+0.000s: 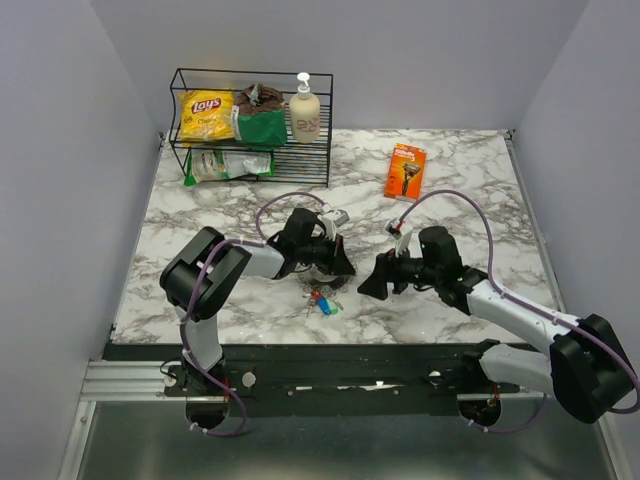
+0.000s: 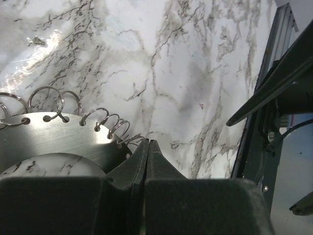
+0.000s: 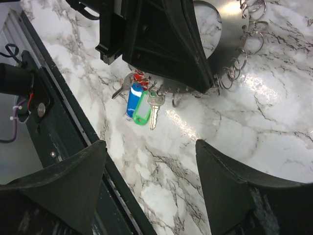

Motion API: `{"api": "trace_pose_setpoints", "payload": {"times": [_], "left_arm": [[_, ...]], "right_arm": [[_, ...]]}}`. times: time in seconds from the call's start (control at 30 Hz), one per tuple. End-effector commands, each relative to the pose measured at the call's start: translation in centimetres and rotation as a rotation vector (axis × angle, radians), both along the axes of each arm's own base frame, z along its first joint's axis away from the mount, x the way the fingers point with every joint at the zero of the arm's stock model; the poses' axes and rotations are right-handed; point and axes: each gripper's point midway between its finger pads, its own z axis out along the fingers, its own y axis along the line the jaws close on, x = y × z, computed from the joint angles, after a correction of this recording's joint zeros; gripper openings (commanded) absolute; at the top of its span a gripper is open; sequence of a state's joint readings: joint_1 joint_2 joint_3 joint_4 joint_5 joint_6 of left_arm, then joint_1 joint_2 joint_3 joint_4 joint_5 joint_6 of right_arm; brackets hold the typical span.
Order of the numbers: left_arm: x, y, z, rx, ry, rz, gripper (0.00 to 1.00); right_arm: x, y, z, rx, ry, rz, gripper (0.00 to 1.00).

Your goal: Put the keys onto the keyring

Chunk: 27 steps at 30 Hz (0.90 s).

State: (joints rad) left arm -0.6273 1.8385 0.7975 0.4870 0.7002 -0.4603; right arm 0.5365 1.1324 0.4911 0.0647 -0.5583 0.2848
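Note:
The keyring (image 2: 54, 137) is a flat silvery loop with small wire rings along its rim; it also shows in the right wrist view (image 3: 230, 34). My left gripper (image 2: 148, 143) is shut on its rim and mostly covers it in the top view (image 1: 335, 265). The keys (image 3: 154, 105), with blue (image 3: 132, 100), green (image 3: 142, 112) and red tags, lie bunched on the marble just below the left gripper, at the keyring's near rim (image 1: 322, 300). They hang from it. My right gripper (image 1: 372, 280) is open and empty, right of the keys and pointing at them (image 3: 150, 147).
A black wire rack (image 1: 250, 165) at the back left holds a yellow chip bag (image 1: 205, 115), a green bag and a lotion bottle (image 1: 305, 112). An orange razor box (image 1: 405, 170) lies at the back. The table's dark front rail (image 3: 58, 142) runs close to the keys.

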Motion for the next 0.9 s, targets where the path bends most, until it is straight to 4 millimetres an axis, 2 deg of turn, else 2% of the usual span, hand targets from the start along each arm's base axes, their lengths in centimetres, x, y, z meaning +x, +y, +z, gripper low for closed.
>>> {"api": "trace_pose_setpoints", "payload": {"times": [0.0, 0.13, 0.27, 0.47, 0.57, 0.7, 0.8, 0.87], "left_arm": [[1.2, 1.1, -2.3, 0.11, 0.015, 0.037, 0.08], [1.7, 1.3, -2.8, 0.116, 0.03, 0.048, 0.16], [2.1, 1.5, -2.3, 0.105, 0.014, 0.055, 0.29], [2.3, 1.5, -0.9, 0.073, 0.004, 0.04, 0.32], [2.3, 1.5, -0.1, 0.063, -0.008, 0.03, 0.39], [2.3, 1.6, 0.9, 0.051, -0.022, 0.023, 0.42], [2.1, 1.5, 2.1, 0.027, -0.033, 0.014, 0.49], [2.3, 1.6, 3.0, 0.027, -0.053, 0.02, 0.61]], "right_arm": [[0.9, 0.0, 0.1, -0.009, 0.003, -0.03, 0.82], [1.2, 0.0, 0.0, -0.016, 0.006, -0.041, 0.82], [1.5, 0.0, -0.2, -0.024, 0.012, -0.057, 0.82], [1.8, 0.2, -0.3, -0.026, 0.022, -0.061, 0.82], [1.9, 0.2, -0.3, -0.023, 0.017, -0.061, 0.82], [2.2, 0.3, -0.4, -0.023, 0.016, -0.065, 0.82], [2.2, 0.5, -0.3, -0.014, 0.017, -0.059, 0.82], [2.3, 0.6, -0.3, -0.009, 0.016, -0.06, 0.82]]}}
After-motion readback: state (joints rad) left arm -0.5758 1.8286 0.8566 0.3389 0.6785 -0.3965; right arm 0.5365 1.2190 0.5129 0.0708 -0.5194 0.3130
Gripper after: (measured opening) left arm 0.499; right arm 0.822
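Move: The keyring's middle lies some 3 cm ahead of the left hand, 5 cm to its left and about 2 cm below, so the left fingertips are at the keyring's near right rim. The keys with the red, blue and green tags lie about 8 cm behind that hand and 5 cm to its left. From the right hand, the keyring's middle is roughly 4 cm ahead, 11 cm to the left and 7 cm lower. Forward and down first, by about 2 cm and 1.5 cm, the left hand works at the keyring's rim while its nearly shut fingers part to roughly half open; it then eases left nearly 2 cm and rises back to its starting height, fingers still pointing right and down. The right hand, wide open and empty, sinks slowly beside the keyring, touching nothing. ##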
